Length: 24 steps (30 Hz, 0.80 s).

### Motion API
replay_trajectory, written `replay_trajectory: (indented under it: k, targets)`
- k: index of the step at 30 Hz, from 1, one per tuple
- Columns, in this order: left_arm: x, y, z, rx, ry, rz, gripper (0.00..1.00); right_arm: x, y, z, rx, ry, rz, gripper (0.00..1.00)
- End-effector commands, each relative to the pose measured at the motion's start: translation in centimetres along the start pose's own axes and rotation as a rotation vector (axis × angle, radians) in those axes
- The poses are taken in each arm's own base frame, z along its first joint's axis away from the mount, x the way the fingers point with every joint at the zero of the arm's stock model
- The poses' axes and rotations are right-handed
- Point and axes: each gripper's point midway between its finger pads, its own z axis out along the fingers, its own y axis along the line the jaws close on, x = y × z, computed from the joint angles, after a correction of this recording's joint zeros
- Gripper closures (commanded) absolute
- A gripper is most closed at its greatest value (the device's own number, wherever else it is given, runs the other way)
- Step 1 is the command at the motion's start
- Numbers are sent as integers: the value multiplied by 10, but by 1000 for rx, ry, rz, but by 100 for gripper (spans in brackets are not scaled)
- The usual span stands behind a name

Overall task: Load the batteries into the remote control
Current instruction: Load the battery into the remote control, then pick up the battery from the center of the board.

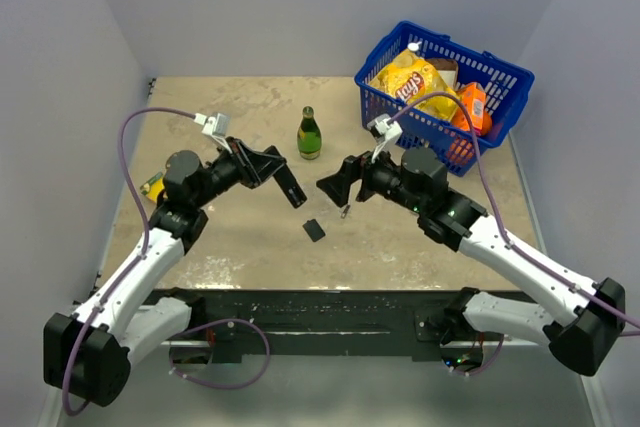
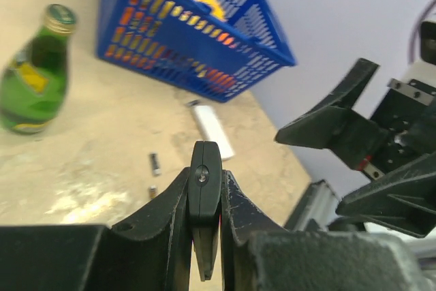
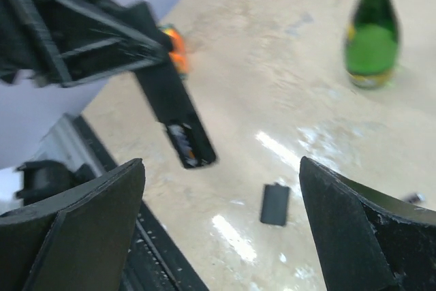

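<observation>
My left gripper (image 1: 272, 167) is shut on the remote control (image 1: 289, 187), a slim black bar held above the table with its lower end pointing toward the centre. In the left wrist view the remote control (image 2: 205, 185) shows edge-on between the jaws of my left gripper (image 2: 204, 172). From the right wrist, the remote control (image 3: 172, 114) shows an open battery compartment (image 3: 184, 144). My right gripper (image 1: 337, 189) faces it, open and empty (image 3: 221, 168). Two batteries (image 2: 155, 163) lie on the table, below the right gripper (image 1: 345, 211). The small black cover (image 1: 314, 230) lies flat on the table (image 3: 275, 204).
A green bottle (image 1: 309, 134) stands behind the grippers. A blue basket (image 1: 500, 72) with snack packs sits at the back right. A flat white device (image 2: 212, 127) lies near the basket. A yellow-green object (image 1: 152, 187) rests at the left, beside my left arm.
</observation>
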Motion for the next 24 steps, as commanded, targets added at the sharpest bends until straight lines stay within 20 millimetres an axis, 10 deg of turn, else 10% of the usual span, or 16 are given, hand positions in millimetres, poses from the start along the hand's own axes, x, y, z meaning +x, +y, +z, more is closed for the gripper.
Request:
replay_trajectory:
  k: [1,10,24]
  targets:
    - [-7,31,-14,-231,47,125,100,22,-56,-6,311,65,60,2]
    - [-7,24,-28,-238,83,206,100,94,-125,0,683,245,168,25]
    - [6,19,-35,-220,102,286,100,155,-140,38,792,325,259,50]
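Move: Below the open right hand lies the nearer loose battery, roughly 27 cm down, 9 cm ahead and 5 cm to its right. The second battery lies 5 cm beyond that one and 4 cm farther right; the battery cover is about 8 cm left of the nearer battery and 6 cm closer in. The held remote is some 12 cm left of the right hand. From the left hand the nearer battery is about 18 cm right, 6 cm ahead and 27 cm below. Swooping down from beside the remote, the right hand drops about 22 cm towards the nearer battery, drifting right and a little forward on the way, while its wrist swings clockwise and tips the fingers steeply down and its wide-open fingers close to about half. The left hand keeps its grip on the remote and draws it a few centimetres left and down, rolling it some 20 degrees. ##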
